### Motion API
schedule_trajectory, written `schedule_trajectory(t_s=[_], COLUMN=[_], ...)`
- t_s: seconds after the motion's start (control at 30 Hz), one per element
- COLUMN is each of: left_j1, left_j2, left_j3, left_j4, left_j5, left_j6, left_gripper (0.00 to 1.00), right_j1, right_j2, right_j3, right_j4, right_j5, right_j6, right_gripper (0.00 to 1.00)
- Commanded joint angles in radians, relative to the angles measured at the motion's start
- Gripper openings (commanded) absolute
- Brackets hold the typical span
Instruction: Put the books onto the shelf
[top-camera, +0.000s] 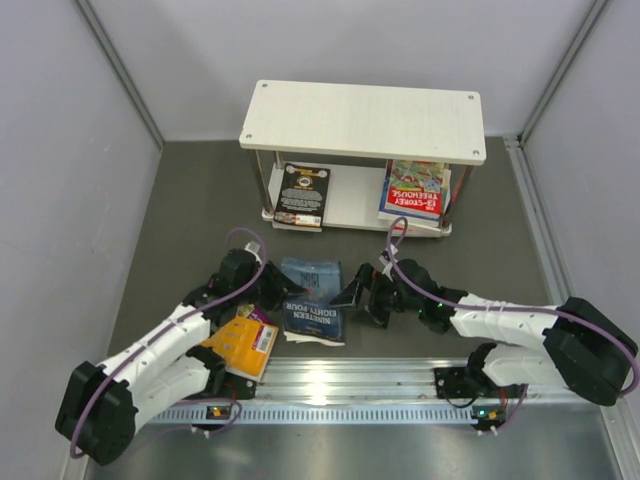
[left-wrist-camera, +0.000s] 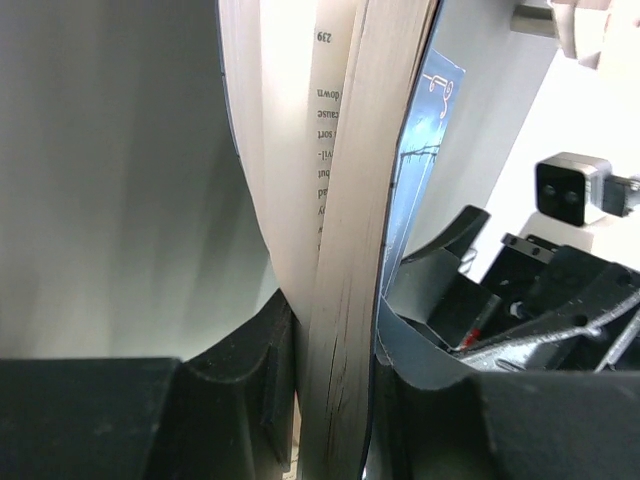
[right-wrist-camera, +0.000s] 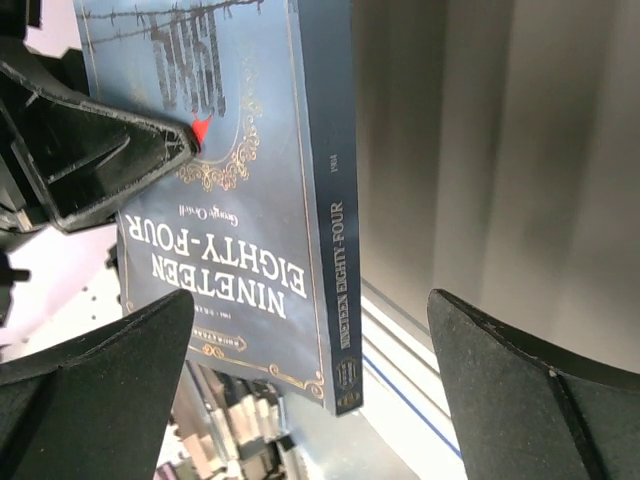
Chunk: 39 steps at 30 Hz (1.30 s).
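Observation:
A dark blue book, "Nineteen Eighty-Four" (top-camera: 312, 305), is held up off the table between the two arms. My left gripper (top-camera: 272, 292) is shut on its page edge. In the left wrist view the page block (left-wrist-camera: 345, 300) sits between the jaws of that gripper (left-wrist-camera: 335, 345), and the pages fan apart above them. My right gripper (top-camera: 353, 295) is open beside the book's right edge. In the right wrist view the spine (right-wrist-camera: 335, 250) lies between the spread fingers of the right gripper (right-wrist-camera: 310, 305) without touching them. The shelf (top-camera: 365, 120) stands at the back.
On the shelf's lower board lie a black book (top-camera: 303, 193) at the left and a stack of cartoon-covered books (top-camera: 415, 190) at the right. An orange-yellow book (top-camera: 245, 345) lies under my left arm. A metal rail (top-camera: 380, 385) runs along the near edge. Grey walls close in both sides.

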Motion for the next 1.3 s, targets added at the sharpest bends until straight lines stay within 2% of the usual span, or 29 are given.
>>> schedule_trajectory(t_s=[0.0, 0.07, 0.37, 0.47, 0.5, 0.53, 0.57, 0.63, 0.67, 0.7, 0.73, 0.77, 0.8, 0.93, 1.27], left_j1=[0.003, 0.003, 0.003, 0.003, 0.003, 0.003, 0.003, 0.004, 0.004, 0.006, 0.006, 0.006, 0.006, 0.007, 0.009], left_j2=[-0.052, -0.062, -0.11, -0.118, -0.121, -0.124, -0.13, -0.133, -0.131, -0.128, -0.127, -0.124, -0.124, -0.185, -0.463], left_j3=[0.014, 0.006, -0.004, -0.003, -0.001, -0.001, 0.003, 0.024, 0.035, 0.052, 0.089, 0.112, 0.132, 0.224, 0.256], left_j4=[0.105, 0.118, 0.155, 0.139, 0.135, 0.133, 0.118, 0.096, 0.076, 0.026, -0.017, -0.06, -0.157, -0.351, -0.653], left_j5=[0.043, 0.035, -0.013, -0.023, -0.025, -0.025, -0.028, -0.033, -0.03, -0.031, -0.036, -0.052, -0.065, -0.137, -0.22], left_j6=[-0.064, -0.092, -0.15, -0.147, -0.143, -0.14, -0.127, -0.098, -0.081, -0.062, -0.017, 0.006, 0.03, 0.121, 0.08], left_gripper=[0.0, 0.0, 0.0, 0.0, 0.0, 0.0, 0.0, 0.0, 0.08, 0.38, 0.57, 0.89, 0.99, 0.99, 0.99], right_j1=[0.017, 0.023, 0.112, 0.128, 0.129, 0.132, 0.132, 0.132, 0.134, 0.134, 0.132, 0.131, 0.128, 0.096, -0.069], right_j2=[0.014, 0.023, 0.051, 0.048, 0.044, 0.038, 0.035, 0.025, 0.018, 0.014, 0.008, 0.009, 0.014, 0.067, 0.241], right_j3=[0.026, 0.031, 0.117, 0.141, 0.156, 0.166, 0.175, 0.204, 0.219, 0.265, 0.294, 0.357, 0.389, 0.547, 0.859], right_j4=[0.077, 0.104, 0.164, 0.167, 0.16, 0.151, 0.145, 0.102, 0.074, -0.014, -0.058, -0.102, -0.165, -0.271, -0.359], right_j5=[-0.011, -0.011, 0.03, 0.044, 0.047, 0.052, 0.052, 0.055, 0.07, 0.08, 0.09, 0.112, 0.118, 0.136, 0.126], right_j6=[0.063, 0.101, 0.192, 0.21, 0.208, 0.206, 0.2, 0.18, 0.165, 0.146, 0.101, 0.077, 0.057, -0.032, -0.099], right_gripper=[1.0, 0.97, 0.69, 0.51, 0.38, 0.32, 0.19, 0.06, 0.02, 0.0, 0.0, 0.0, 0.0, 0.0, 0.0])
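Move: The blue Nineteen Eighty-Four book is held off the table at its left edge by the left gripper, its middle about 5 cm to that hand's right and 2 cm back. From the open right gripper, the book's middle is roughly 9 cm left, 2 cm ahead and 1 cm up. The black book on the shelf lies some 26 cm ahead of the right hand and 12 cm left; the upright stack stands about 26 cm ahead and 12 cm right. Keep the left gripper pinched on the book, easing it up a couple of centimetres, while you bring the right gripper about 3 cm left and a little up and close it on the spine. Then open the left fingers and draw that hand up and left, clear of the book. Lift the book with the right gripper about 11 cm and carry it forward some 9 cm towards the shelf, drifting left. ##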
